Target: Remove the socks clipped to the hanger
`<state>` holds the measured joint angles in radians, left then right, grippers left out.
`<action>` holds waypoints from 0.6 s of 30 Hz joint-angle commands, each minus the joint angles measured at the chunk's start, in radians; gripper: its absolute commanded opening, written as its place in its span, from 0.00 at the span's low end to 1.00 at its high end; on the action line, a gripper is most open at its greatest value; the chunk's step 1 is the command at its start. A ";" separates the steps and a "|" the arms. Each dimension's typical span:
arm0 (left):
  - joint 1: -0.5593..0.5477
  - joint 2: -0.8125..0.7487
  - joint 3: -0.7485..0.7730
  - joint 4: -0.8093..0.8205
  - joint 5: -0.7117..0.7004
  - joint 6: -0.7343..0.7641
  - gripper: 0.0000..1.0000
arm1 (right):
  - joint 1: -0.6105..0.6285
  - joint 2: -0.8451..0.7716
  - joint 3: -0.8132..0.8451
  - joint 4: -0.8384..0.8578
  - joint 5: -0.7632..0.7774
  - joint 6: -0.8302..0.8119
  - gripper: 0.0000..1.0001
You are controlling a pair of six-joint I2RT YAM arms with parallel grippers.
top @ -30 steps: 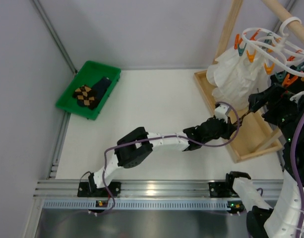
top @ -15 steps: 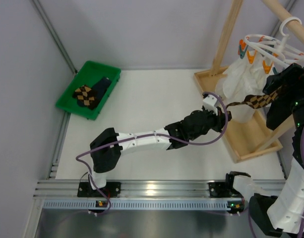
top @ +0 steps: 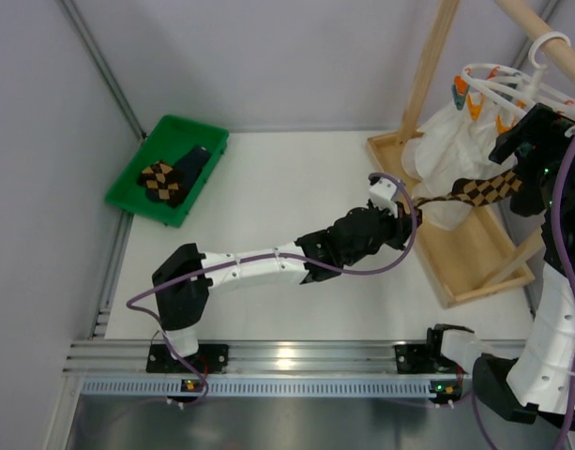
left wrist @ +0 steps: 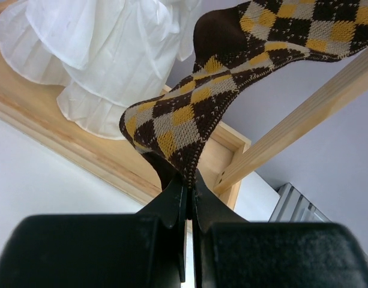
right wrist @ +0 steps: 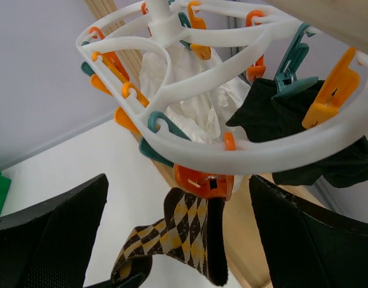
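Observation:
An argyle sock (top: 479,192) runs slack from an orange clip (right wrist: 205,180) on the white ring hanger (top: 498,84) down to my left gripper (top: 409,208). That gripper (left wrist: 190,180) is shut on the sock's (left wrist: 184,114) lower end. My right gripper (right wrist: 180,204) is open, one finger on each side of the orange clip and apart from it. The sock's (right wrist: 184,240) top hangs from that clip. A plain dark sock (right wrist: 280,114) hangs from a teal clip (right wrist: 292,78) on the hanger's ring (right wrist: 232,156). My right gripper (top: 512,150) is up beside the hanger.
A green tray (top: 142,210) at the far left holds two socks (top: 170,173). The wooden rack (top: 484,289) stands at the right with its post (top: 428,66), and a white cloth (top: 437,150) hangs inside it. The cloth (left wrist: 111,60) and a rack beam (left wrist: 292,126) are close behind the sock.
My left gripper has drawn back to the left with the sock's end. My right gripper has risen to the hanger, its fingers now flanking the orange clip.

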<state>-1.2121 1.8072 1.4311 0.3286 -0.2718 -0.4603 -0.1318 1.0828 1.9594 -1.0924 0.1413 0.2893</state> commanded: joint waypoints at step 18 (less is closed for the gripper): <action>0.029 -0.080 -0.051 0.029 0.045 -0.005 0.00 | 0.008 -0.089 -0.128 0.279 0.123 -0.088 0.63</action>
<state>-1.1862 1.7882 1.3853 0.3275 -0.2413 -0.4633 -0.1310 1.0245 1.8362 -0.9123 0.2401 0.2184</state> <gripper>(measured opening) 0.021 0.650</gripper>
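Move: The orange clip holding the argyle sock is between the open right fingers, about 2 cm ahead of the hand point and 1 cm right, level with it. From there, the teal clip is about 4 cm ahead, 3 cm left and slightly higher; the white cloth about 8 cm ahead, 10 cm left and lower. The dark green sock is some 8 cm ahead, 7 cm right. From the left hand, the orange clip is roughly 3 cm ahead, 17 cm right, 15 cm up. Shift the right gripper about 2 cm to its right, rising 1 cm late, with the wrist turning slightly clockwise and tipping its fingers up about 5 degrees, while they close by roughly a third around the orange clip. Keep the left fingers shut on the argyle sock's free end and ease it about 1 cm down and left, holding the sock stretched towards the clip. ##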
